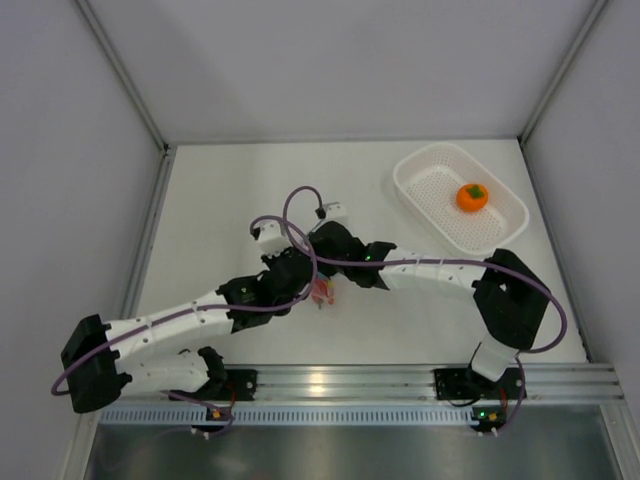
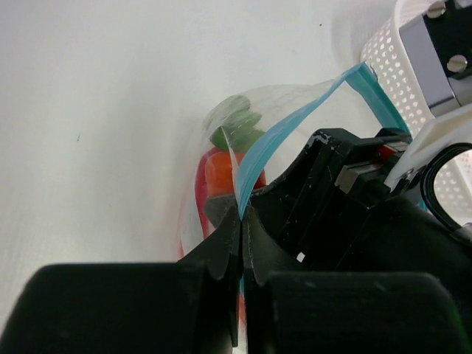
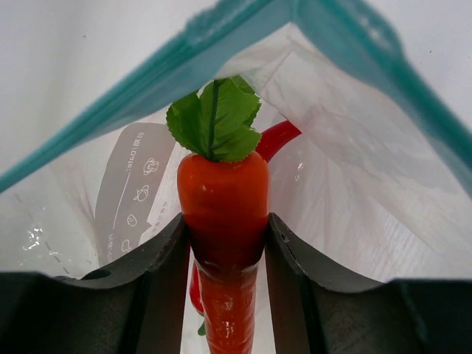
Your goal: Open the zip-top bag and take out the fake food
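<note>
The zip-top bag (image 1: 322, 292) lies at mid-table between both arms, its mouth open. My left gripper (image 2: 241, 212) is shut on the bag's blue zip strip (image 2: 295, 122), pinching one lip. My right gripper (image 3: 225, 220) reaches inside the bag (image 3: 354, 184) and is shut on the orange carrot (image 3: 223, 195), just below its green leaves. A red chili pepper (image 3: 278, 137) lies behind the carrot in the bag. The left wrist view shows the carrot (image 2: 219, 169) through the clear plastic. The round orange (image 1: 472, 197) sits in the white basket.
The white perforated basket (image 1: 420, 180) stands at the back right, and its wall (image 2: 391, 66) shows close behind the bag. Grey enclosure walls stand left, right and behind. An aluminium rail (image 1: 350, 380) runs along the near edge.
</note>
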Controlling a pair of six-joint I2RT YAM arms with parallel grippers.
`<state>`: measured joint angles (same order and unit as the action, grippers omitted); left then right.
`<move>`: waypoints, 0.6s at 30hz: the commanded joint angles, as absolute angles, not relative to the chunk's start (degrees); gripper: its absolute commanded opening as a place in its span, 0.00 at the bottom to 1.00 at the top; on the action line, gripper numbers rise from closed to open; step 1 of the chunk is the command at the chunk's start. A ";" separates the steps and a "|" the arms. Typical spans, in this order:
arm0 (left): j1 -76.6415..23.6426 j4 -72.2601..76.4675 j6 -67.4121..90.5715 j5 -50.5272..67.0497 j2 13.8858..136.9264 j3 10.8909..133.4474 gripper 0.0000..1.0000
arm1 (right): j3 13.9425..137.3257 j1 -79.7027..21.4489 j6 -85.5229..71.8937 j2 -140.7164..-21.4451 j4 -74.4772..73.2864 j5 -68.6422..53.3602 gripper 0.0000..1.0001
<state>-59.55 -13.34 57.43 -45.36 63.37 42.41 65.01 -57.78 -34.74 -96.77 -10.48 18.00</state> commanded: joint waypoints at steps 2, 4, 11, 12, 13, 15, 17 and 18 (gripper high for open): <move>-59.59 -13.27 48.00 -44.38 62.93 45.52 0.00 | 68.29 -59.24 -31.99 -92.73 -10.46 19.24 0.22; -59.59 -14.06 45.80 -44.91 62.14 46.23 0.00 | 67.94 -59.24 -31.99 -92.11 -10.28 19.60 0.22; -59.59 -20.39 44.57 -51.32 61.17 48.78 0.00 | 61.89 -59.24 -32.78 -86.41 -4.14 16.18 0.18; -59.59 -20.39 44.30 -51.50 61.00 48.78 0.00 | 61.44 -59.24 -33.31 -85.96 -3.61 16.08 0.18; -59.59 -20.13 43.95 -51.42 60.74 48.61 0.00 | 61.44 -59.33 -33.31 -85.52 -3.52 16.08 0.18; -59.68 -19.69 42.90 -49.31 60.47 48.69 0.00 | 62.66 -59.24 -32.96 -86.13 -4.39 16.96 0.17; -59.59 -18.82 41.32 -46.08 60.47 49.57 0.00 | 65.90 -59.24 -32.78 -88.58 -7.90 19.15 0.17; -59.59 -18.37 39.83 -45.10 60.38 49.83 0.00 | 67.22 -59.24 -32.78 -89.72 -8.95 19.51 0.17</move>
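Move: The right gripper, inside the bag, already holds the carrot; it is bound for the white basket, roughly 16 cm ahead, 31 cm to the right and 7 cm lower. From it, the bag rim pinched by the left gripper is about 3 cm back, 2 cm left and 5 cm above, and the red pepper some 3 cm ahead, 3 cm left and 4 cm below. From the left gripper the carrot lies about 3 cm ahead, 2 cm right and 6 cm down. Raise the right gripper about 5 cm, nearly straight up, to draw the carrot towards the bag's mouth, keeping the grip on its thick end and letting the fingers tip up slightly. Keep the left fingers shut on the zip rim while that gripper rises about half as far, edges left and rolls some 10 degrees, its left side lifting. ##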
